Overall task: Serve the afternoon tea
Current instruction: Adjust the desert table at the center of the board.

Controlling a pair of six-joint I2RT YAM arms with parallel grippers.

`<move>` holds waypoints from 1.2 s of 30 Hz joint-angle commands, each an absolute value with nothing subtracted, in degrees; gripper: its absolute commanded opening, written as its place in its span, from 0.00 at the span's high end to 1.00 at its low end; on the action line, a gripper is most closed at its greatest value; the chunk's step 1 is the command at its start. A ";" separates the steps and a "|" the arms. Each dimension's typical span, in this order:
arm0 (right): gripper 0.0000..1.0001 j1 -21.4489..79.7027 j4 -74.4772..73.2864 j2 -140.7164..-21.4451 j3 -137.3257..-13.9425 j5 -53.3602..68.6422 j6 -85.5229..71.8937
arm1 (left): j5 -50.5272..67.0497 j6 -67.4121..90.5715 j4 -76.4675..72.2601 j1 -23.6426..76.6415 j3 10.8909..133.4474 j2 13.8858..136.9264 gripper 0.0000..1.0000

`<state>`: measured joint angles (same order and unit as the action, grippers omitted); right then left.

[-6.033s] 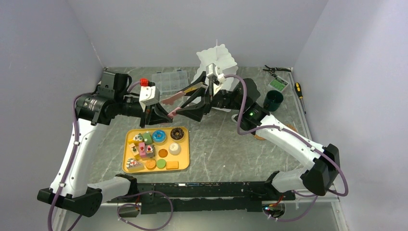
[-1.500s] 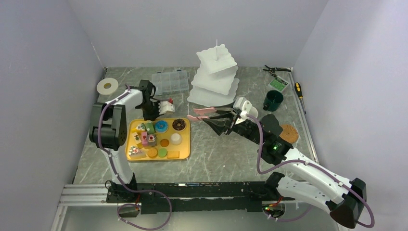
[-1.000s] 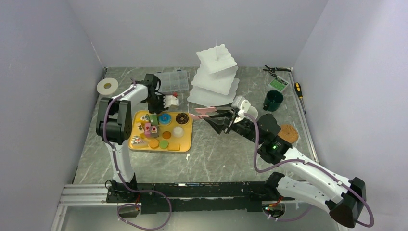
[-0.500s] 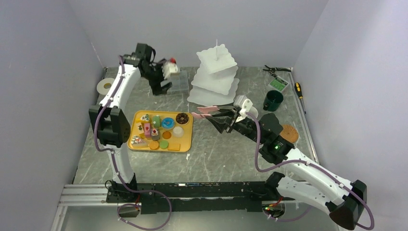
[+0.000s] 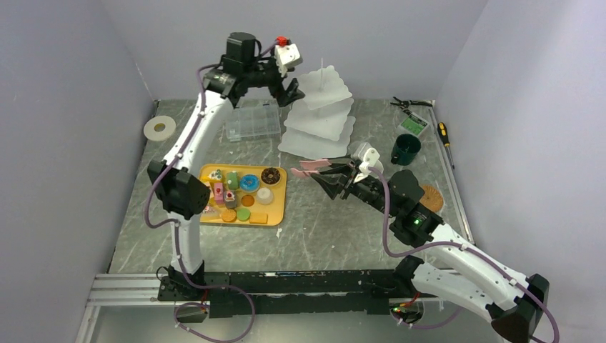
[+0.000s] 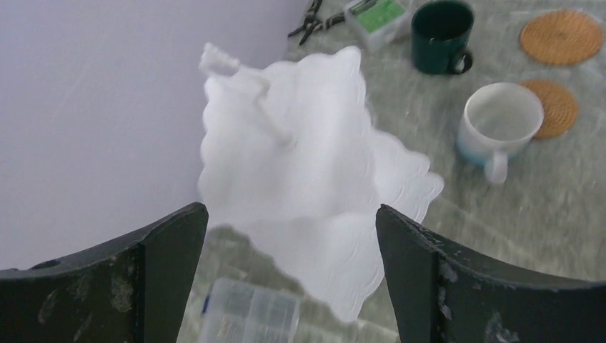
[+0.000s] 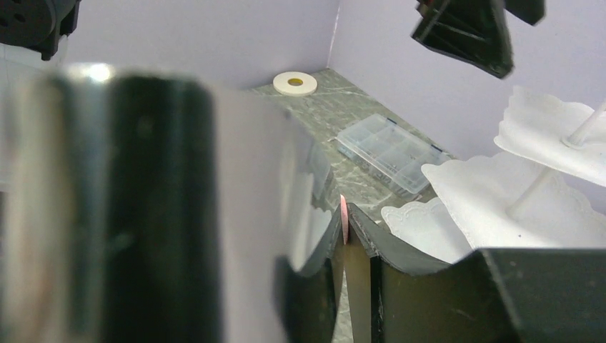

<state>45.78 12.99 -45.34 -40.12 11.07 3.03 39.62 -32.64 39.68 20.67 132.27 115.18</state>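
Note:
The white three-tier stand [image 5: 319,118] stands at the back of the table. My left gripper [image 5: 291,91] hangs high beside its top tier, open and empty; the left wrist view looks down on the stand [image 6: 300,164] between the fingers. Toy pastries, among them a blue donut [image 5: 249,182], lie on a yellow tray [image 5: 279,214]. My right gripper [image 5: 337,179] is shut on pink tongs [image 5: 311,166], just in front of the stand. The dark-green mug [image 5: 405,148], the white mug [image 6: 497,121] and two cork coasters [image 6: 562,36] sit at the right.
A clear compartment box [image 5: 252,121] lies left of the stand. A white tape roll [image 5: 159,128] sits by the left wall. Pliers [image 5: 407,104], a small green box [image 5: 413,125] and a screwdriver [image 5: 444,133] lie at the back right.
My left arm has risen from the tray, past the clear box, to beside the stand's top tier, and its gripper has opened. The right arm has moved right and down and keeps the tongs.

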 commanded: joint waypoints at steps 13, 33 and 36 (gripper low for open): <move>0.49 45.44 15.03 -44.09 -41.26 9.79 3.00 | 43.17 -6.45 0.69 23.84 129.42 126.37 0.06; 0.49 45.12 14.60 -42.10 -39.44 9.89 2.58 | 36.31 -6.47 -11.55 26.70 127.46 129.63 0.81; 0.50 45.03 14.66 -42.44 -39.80 10.15 2.86 | 36.13 -9.49 -10.86 26.83 124.44 127.31 0.83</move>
<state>45.30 12.38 -43.11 -38.81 10.50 2.81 37.56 -5.39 -9.23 26.35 127.74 132.49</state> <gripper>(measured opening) 0.513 0.192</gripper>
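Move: The dessert table's top handle is what my empty left hand goes for: about 11 cm to its right, 8 cm farther out and some 3 cm below. From that hand the clear compartment box lies 8 cm ahead, 10 cm left and 34 cm below; the white mug stands about 5 cm back and 24 cm right, about 32 cm below. From my right hand the handle is roughly 32 cm ahead, about 1 cm left, at nearly equal height. I swing my left hand about 11 cm to the right and 8 cm forward, easing down about 4 cm, in towards the dessert table's handle. On the way I tip the fingers up some 20 degrees from their slight droop until they point level, then near the end close them from wide open to pinch the stem just under the handle loop. ##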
